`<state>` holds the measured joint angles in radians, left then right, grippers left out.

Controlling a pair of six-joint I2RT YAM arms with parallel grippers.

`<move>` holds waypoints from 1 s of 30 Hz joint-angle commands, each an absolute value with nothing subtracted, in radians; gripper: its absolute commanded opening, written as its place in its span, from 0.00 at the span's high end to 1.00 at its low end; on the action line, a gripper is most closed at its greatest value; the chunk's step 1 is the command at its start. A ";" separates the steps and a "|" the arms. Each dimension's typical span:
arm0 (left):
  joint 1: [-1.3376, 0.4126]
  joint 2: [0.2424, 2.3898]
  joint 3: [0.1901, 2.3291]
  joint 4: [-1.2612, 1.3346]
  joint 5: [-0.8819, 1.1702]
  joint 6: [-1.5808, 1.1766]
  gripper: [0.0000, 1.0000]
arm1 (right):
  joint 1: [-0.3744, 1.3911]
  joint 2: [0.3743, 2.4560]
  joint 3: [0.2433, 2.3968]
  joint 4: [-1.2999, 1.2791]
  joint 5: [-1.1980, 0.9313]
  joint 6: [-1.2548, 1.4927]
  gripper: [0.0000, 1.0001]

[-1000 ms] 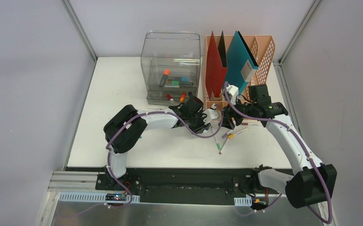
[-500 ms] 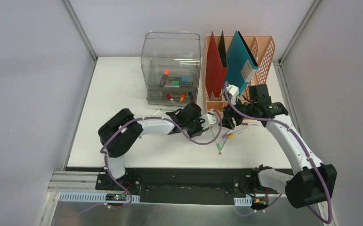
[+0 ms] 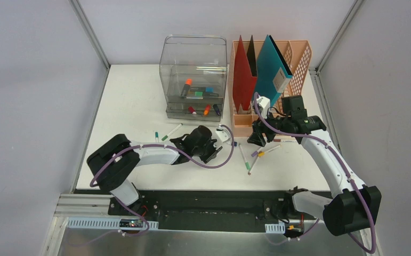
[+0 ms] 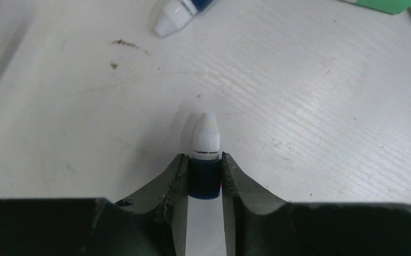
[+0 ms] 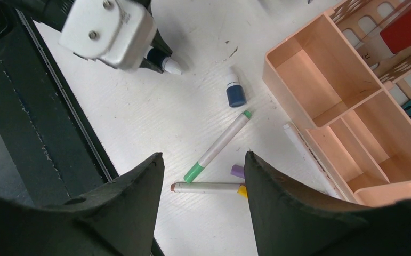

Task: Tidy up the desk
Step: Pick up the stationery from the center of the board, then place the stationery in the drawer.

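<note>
The white desk (image 3: 134, 101) carries scattered pens and small bottles. My left gripper (image 4: 204, 158) is shut on a small dark blue bottle (image 4: 206, 140) with a white ribbed cap, held just above the desk; in the top view this gripper (image 3: 219, 143) is near the centre. A second blue bottle (image 5: 235, 92) lies loose on the desk. My right gripper (image 5: 203, 160) hangs open over a green-capped marker (image 5: 219, 146), a brown-tipped marker (image 5: 208, 187) and a purple cap (image 5: 237, 170), with nothing between its fingers. In the top view it (image 3: 259, 137) is in front of the rack.
A clear plastic drawer box (image 3: 195, 74) with pens inside stands at the back. Right of it stands a peach file rack (image 3: 299, 58) holding red and teal folders. Two green-capped markers (image 3: 171, 132) lie left of the left gripper. A white pen (image 5: 299, 141) rests against the rack's base.
My left arm has drawn back to the left and nearer, away from the rack, and its jaws have closed on the blue bottle. The right arm has not moved.
</note>
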<state>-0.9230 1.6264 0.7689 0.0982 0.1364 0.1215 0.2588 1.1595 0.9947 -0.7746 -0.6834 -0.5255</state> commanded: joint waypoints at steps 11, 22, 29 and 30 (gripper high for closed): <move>-0.889 1.303 0.695 0.186 -0.115 0.191 1.00 | 0.261 1.146 0.999 -0.750 -0.681 -0.538 0.40; -0.787 1.314 0.883 0.070 -0.153 0.421 1.00 | 0.261 1.150 0.999 -0.750 -0.684 -0.538 0.40; -0.771 1.417 1.022 -0.026 -0.234 0.543 1.00 | 0.261 1.151 0.997 -0.748 -0.680 -0.538 0.40; -0.771 1.434 1.044 -0.045 -0.246 0.550 1.00 | 0.261 1.151 0.997 -0.748 -0.680 -0.538 0.40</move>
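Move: The left gripper already holds a blue marker low over the board. The open bottom drawer of the clear organizer lies about 22 cm ahead and 5 cm left, nearly level with it; the orange marker inside is 22 cm ahead and 2 cm left. A second blue marker lies 7 cm ahead and 8 cm right, a green-capped pen 12 cm ahead and 17 cm left. From the idle right hand, that drawer is about 20 cm ahead, 19 cm left and 13 cm below. Bring the left gripper up off the board by about 17 cm, mostly straight up at first, then also forward some 12 cm and a little left, towards the open bottom drawer. Swing the fingers forward and up some 30 degrees as it climbs, turning slightly counter-clockwise, and keep the blue marker pinched. ##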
